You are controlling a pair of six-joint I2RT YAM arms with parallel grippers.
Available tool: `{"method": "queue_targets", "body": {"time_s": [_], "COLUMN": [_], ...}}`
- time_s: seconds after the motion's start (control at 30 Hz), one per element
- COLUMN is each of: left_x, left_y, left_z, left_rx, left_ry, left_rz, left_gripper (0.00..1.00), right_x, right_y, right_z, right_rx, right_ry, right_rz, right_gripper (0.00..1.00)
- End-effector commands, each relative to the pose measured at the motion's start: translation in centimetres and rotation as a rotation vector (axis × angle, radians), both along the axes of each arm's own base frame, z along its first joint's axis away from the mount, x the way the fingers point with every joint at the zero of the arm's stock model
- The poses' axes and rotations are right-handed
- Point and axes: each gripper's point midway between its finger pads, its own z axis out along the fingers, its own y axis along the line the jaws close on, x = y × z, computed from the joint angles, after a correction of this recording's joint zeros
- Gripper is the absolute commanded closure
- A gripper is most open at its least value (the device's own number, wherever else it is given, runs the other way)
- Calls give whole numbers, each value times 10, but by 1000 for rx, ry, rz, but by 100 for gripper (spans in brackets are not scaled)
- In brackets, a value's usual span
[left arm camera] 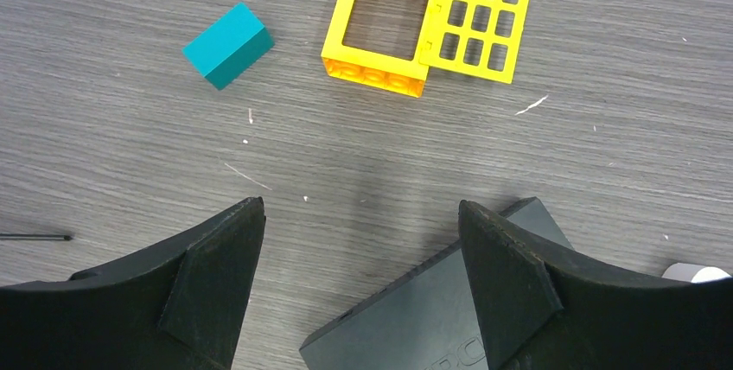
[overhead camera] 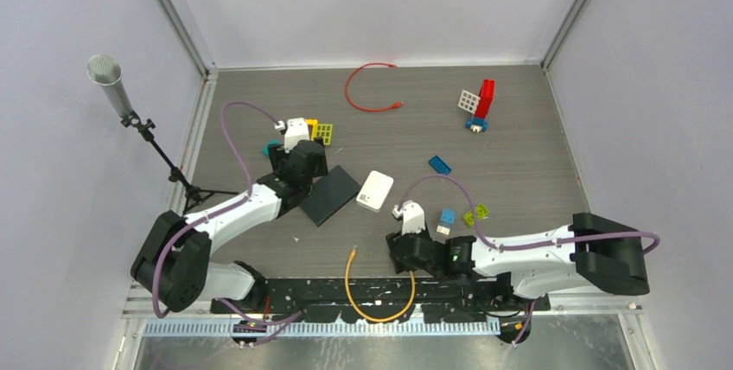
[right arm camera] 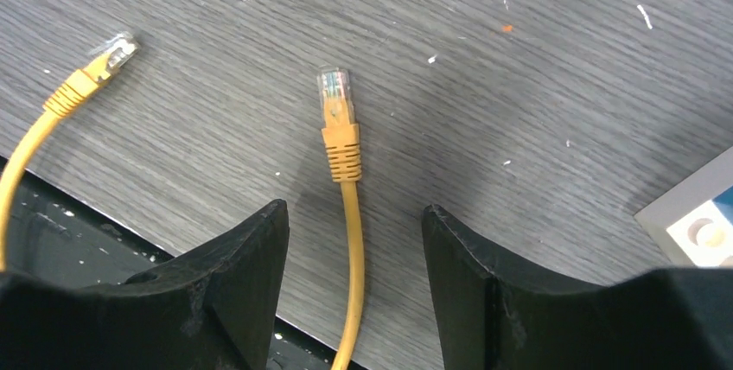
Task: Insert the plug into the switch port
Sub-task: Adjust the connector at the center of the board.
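Note:
The switch [overhead camera: 328, 194] is a flat dark grey box lying on the table; its corner [left arm camera: 449, 314] shows under my left gripper's right finger. My left gripper [left arm camera: 360, 204] [overhead camera: 296, 158] stands open just above that corner, holding nothing. The yellow cable [overhead camera: 380, 314] loops over the near edge. One plug [right arm camera: 335, 98], clear-tipped with a yellow boot, lies flat on the table just ahead of my right gripper [right arm camera: 353, 210] [overhead camera: 404, 262]. That gripper is open, and the cord runs loose between its fingers without touching them. The cable's other plug [right arm camera: 117, 48] lies to the left.
A white box [overhead camera: 375, 189] sits beside the switch. A teal block [left arm camera: 228, 45] and a yellow window frame [left arm camera: 389, 24] lie ahead of the left gripper. A red cable [overhead camera: 367, 93], toy bricks [overhead camera: 478, 106] and a microphone stand [overhead camera: 138, 119] are farther off.

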Motion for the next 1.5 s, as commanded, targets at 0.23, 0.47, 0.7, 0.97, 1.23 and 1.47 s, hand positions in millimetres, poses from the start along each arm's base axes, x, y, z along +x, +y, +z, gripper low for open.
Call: {"method": "queue_targets", "body": {"time_s": [0.23, 0.47, 0.7, 0.97, 1.23, 1.47], "left_x": [12, 12, 13, 13, 13, 14], "left_y": [-7, -7, -9, -9, -10, -10], "left_z": [14, 13, 10, 10, 10, 10], "left_rx": [-37, -31, -31, -30, -31, -34], "left_ry": [-40, -36, -26, -28, -26, -27], "left_rz": [7, 8, 1, 2, -2, -2], "left_gripper": [16, 16, 16, 17, 17, 17], "right_x": [10, -4, -23, -37, -33, -30], "right_y": [21, 15, 10, 4, 12, 35], "right_z": [9, 0, -21, -28, -18, 55], "right_rx": [-49, -119, 27, 61, 17, 164], "right_ry": [-189, -285, -197, -171, -224, -335], "right_rz": [-19, -82, -114, -97, -88, 55], "right_gripper": [53, 58, 60, 64, 99, 100]}}
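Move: The near yellow plug lies under and just ahead of the right fingers, about 2 cm forward, 2 cm left and 1 cm below. The cable's other plug is some 10 cm to that hand's left and 1 cm back; the white switch is roughly 12 cm ahead and 5 cm left, the blue-white brick 6 cm ahead and 10 cm right. From the left hand, the near plug is about 22 cm back, 21 cm right and 10 cm lower. The right fingers come to pinch the yellow cable just behind the near plug's boot, closing partway early on and then fully shut. The hand shifts left first, then mainly back, about 3 cm back and 2 cm left overall, while its fingers tip up some 15 degrees. Once shut, it rises about 1 cm, drawing farther back and left with the cable. ##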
